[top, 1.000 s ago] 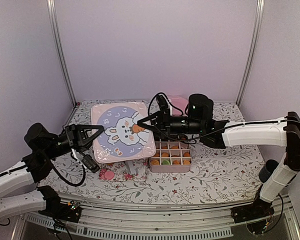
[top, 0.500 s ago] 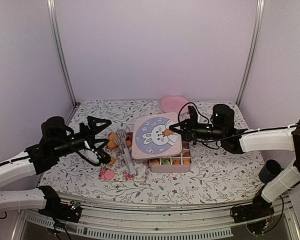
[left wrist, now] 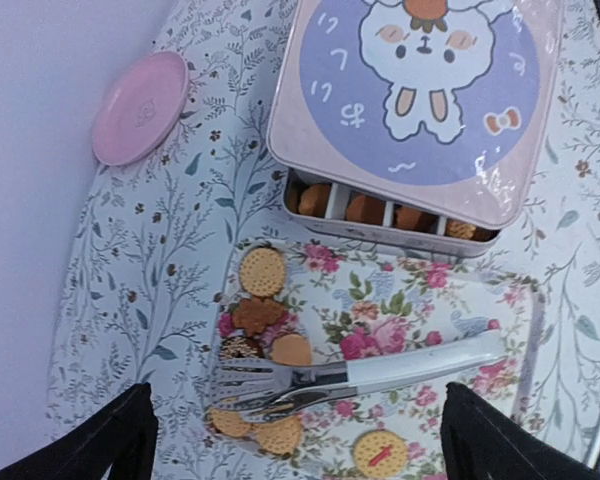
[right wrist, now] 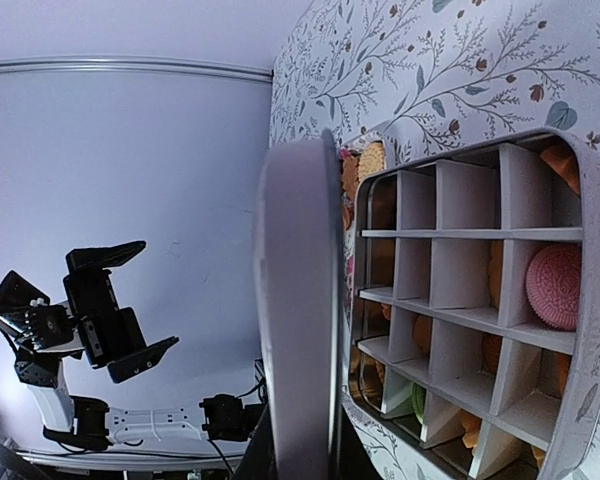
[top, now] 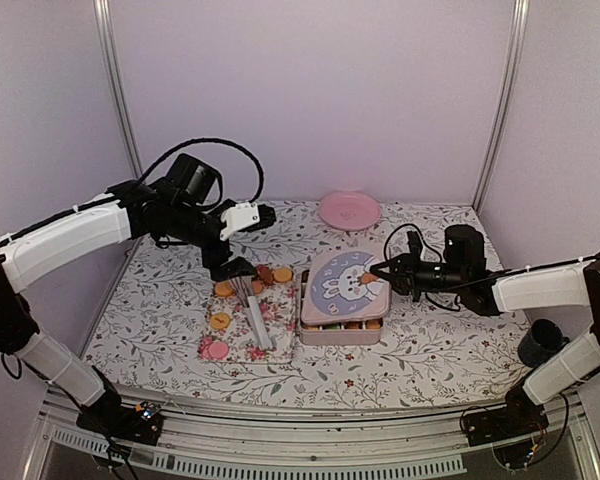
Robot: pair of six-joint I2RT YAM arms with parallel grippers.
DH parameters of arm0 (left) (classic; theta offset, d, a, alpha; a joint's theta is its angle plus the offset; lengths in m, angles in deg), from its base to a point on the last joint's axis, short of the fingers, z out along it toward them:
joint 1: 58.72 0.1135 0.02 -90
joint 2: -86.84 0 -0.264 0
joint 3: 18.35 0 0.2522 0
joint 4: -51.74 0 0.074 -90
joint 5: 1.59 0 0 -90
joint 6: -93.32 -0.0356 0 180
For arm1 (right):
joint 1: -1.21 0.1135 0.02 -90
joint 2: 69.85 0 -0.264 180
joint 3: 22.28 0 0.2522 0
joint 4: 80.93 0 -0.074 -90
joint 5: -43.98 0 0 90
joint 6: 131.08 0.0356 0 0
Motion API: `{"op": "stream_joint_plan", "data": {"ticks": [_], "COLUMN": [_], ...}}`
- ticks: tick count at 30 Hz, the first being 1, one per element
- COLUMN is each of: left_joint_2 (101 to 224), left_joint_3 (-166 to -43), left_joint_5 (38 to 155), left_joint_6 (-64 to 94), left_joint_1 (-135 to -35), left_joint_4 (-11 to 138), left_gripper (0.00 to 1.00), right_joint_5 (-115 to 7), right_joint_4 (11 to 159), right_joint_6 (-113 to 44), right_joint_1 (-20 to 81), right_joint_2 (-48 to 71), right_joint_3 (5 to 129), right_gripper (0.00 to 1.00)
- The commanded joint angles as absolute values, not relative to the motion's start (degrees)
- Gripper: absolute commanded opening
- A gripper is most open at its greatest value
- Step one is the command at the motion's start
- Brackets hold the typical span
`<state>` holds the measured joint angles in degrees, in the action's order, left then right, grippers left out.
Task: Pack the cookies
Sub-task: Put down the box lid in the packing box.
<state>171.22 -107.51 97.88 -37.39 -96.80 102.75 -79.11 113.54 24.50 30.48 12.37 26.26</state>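
Several round cookies (left wrist: 263, 270) and a silver tongs (left wrist: 360, 375) lie on a floral cloth (top: 250, 340). In the top view most of these cookies (top: 265, 275) are at the cloth's far end. My left gripper (top: 248, 240) hangs open above them, its fingertips (left wrist: 110, 440) at the bottom corners of the wrist view. My right gripper (top: 382, 268) is shut on the right edge of the pink bunny lid (top: 345, 283). That lid (right wrist: 300, 330) sits tilted over the divided box (top: 340, 330). More cookies, among them a pink one (right wrist: 555, 285), fill its compartments (left wrist: 365, 210).
A pink plate (top: 348, 210) stands at the back of the flowered table, and it also shows in the left wrist view (left wrist: 140, 93). A dark cup (top: 535, 345) sits at the right edge beside the right arm's base. Metal posts frame the back corners.
The right gripper has brought the lid down and to the right, over the box. My left gripper has opened, and its arm has risen and swung its fingers down over the cookies.
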Motion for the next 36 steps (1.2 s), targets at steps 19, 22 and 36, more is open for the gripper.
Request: {"op": "stream_joint_plan", "data": {"ticks": [19, 22, 36], "left_joint_2": [185.2, 185.3, 183.6], "left_joint_3": [-105.5, -104.0, -100.6], "left_joint_5": [115.8, 116.0, 117.5], "left_joint_6": [-15.1, -14.6, -11.9], "left_joint_1": [-98.2, -98.5, -98.4], "left_joint_4": [92.0, 90.1, 87.0], "left_gripper": [0.96, 0.95, 0.97], "right_joint_5": [-76.7, -75.8, -72.3], "right_joint_4": [127.1, 128.4, 130.9], "right_joint_6": [33.3, 35.3, 36.7], "right_joint_1": [30.3, 30.3, 32.9], "right_joint_2": [17.2, 15.4, 16.5], "right_joint_3": [22.0, 21.0, 21.1], "right_gripper": [0.0, 0.0, 0.0]}}
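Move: The right hand holds the box lid by its right edge; the packing box's middle lies about 7 cm left, 3 cm back and 13 cm below. The cookie tray is some 26 cm left and 4 cm back of that hand. From the open left hand the lid's middle is about 20 cm right, 1 cm back and 8 cm lower; the tongs lie almost straight beneath, 1 cm back and 20 cm down. Open left hand sinks 9 cm, angling right towards the lid; right keeps hold, dips 4 cm, rises back. ##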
